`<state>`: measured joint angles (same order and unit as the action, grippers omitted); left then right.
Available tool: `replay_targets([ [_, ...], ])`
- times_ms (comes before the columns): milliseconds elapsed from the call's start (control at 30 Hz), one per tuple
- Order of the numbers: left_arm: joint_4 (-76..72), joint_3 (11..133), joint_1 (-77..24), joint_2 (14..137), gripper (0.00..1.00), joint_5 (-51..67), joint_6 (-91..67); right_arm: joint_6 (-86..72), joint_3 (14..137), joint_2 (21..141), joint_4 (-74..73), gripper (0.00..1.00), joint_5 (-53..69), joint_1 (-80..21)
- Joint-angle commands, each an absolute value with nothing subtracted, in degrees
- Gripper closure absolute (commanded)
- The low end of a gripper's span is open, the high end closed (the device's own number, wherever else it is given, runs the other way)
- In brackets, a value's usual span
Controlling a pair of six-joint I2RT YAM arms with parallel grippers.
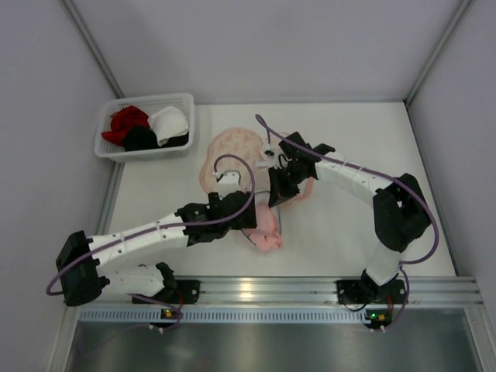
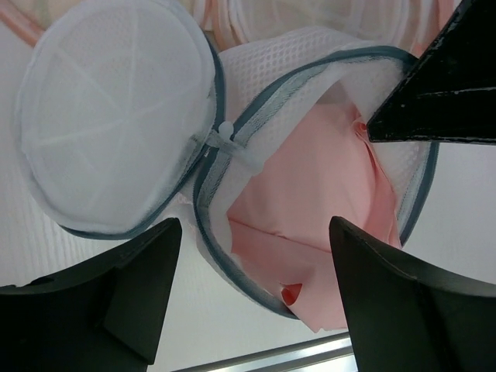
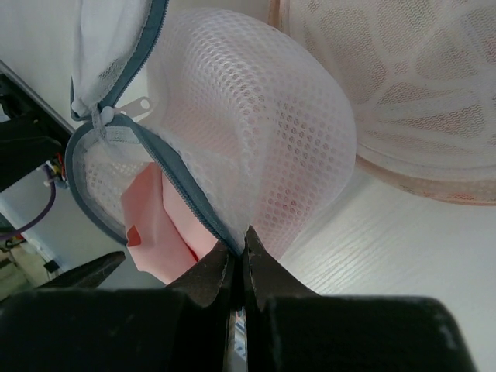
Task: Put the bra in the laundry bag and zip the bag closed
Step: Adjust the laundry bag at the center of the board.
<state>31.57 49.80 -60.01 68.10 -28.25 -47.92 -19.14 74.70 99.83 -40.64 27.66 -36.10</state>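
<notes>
The laundry bag (image 2: 310, 58) is white mesh with a grey-blue zip rim (image 3: 167, 174), and it lies unzipped. Its round ribbed lid (image 2: 116, 116) is folded open to the left. The pale pink bra (image 2: 310, 201) sits in the open half, and a corner hangs out over the rim (image 3: 151, 232). In the top view the bra (image 1: 267, 232) shows just below both grippers. My left gripper (image 2: 254, 225) hovers open over the rim and the bra, holding nothing. My right gripper (image 3: 239, 246) is shut on the bag's rim edge; its finger (image 2: 442, 93) shows in the left wrist view.
A round peach dome with a pale floral pattern (image 1: 232, 147) lies just behind the white bag (image 3: 411, 93). A white basket (image 1: 186, 101) with red, black and white garments stands at the back left. Grey walls enclose the table.
</notes>
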Motion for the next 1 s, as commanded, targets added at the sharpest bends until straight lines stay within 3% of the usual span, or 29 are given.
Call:
replay_targets([
  [0, 31.3, 48.4, -60.6, 64.9, 0.18, -33.0, -56.9, -20.1, 75.5, 99.1, -38.1, 1.0, 28.0, -35.4],
  [667, 38.8, 47.4, -69.4, 69.2, 0.21, -43.9, -77.3, -22.7, 69.6, 94.4, -31.6, 1.0, 26.7, -35.3],
  [900, 38.5, 48.5, -69.4, 75.5, 0.38, -48.1, -82.8, -22.8, 68.1, 92.4, -31.5, 1.0, 27.8, -35.3],
  [967, 38.6, 48.3, -69.4, 76.1, 0.59, -48.2, -83.8, -22.8, 67.4, 92.0, -30.9, 1.0, 27.5, -35.3],
])
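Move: The left hand, fingers open, hangs above the bag's near-left zip edge. That edge is about 1 cm back, 1 cm left and 5 cm below. The pink bra lies 1 cm back and 5 cm right, 8 cm down. The zip pull is some 4 cm straight ahead and 5 cm down; the round lid flap is roughly 6 cm ahead and 6 cm left, 7 cm down. From the right hand, the left zip edge is about 5 cm back, 8 cm left and 2 cm lower. The right fingers keep their pinch on the bag's opposite rim, dipping about 1.5 cm and rising again. Meanwhile the left hand eases back a couple of centimetres, then mostly sinks, about 4 cm down in all, bringing its fingertips astride the left zip edge. It turns some 20 degrees counter-clockwise as its fingers go from wide open to about half shut. ##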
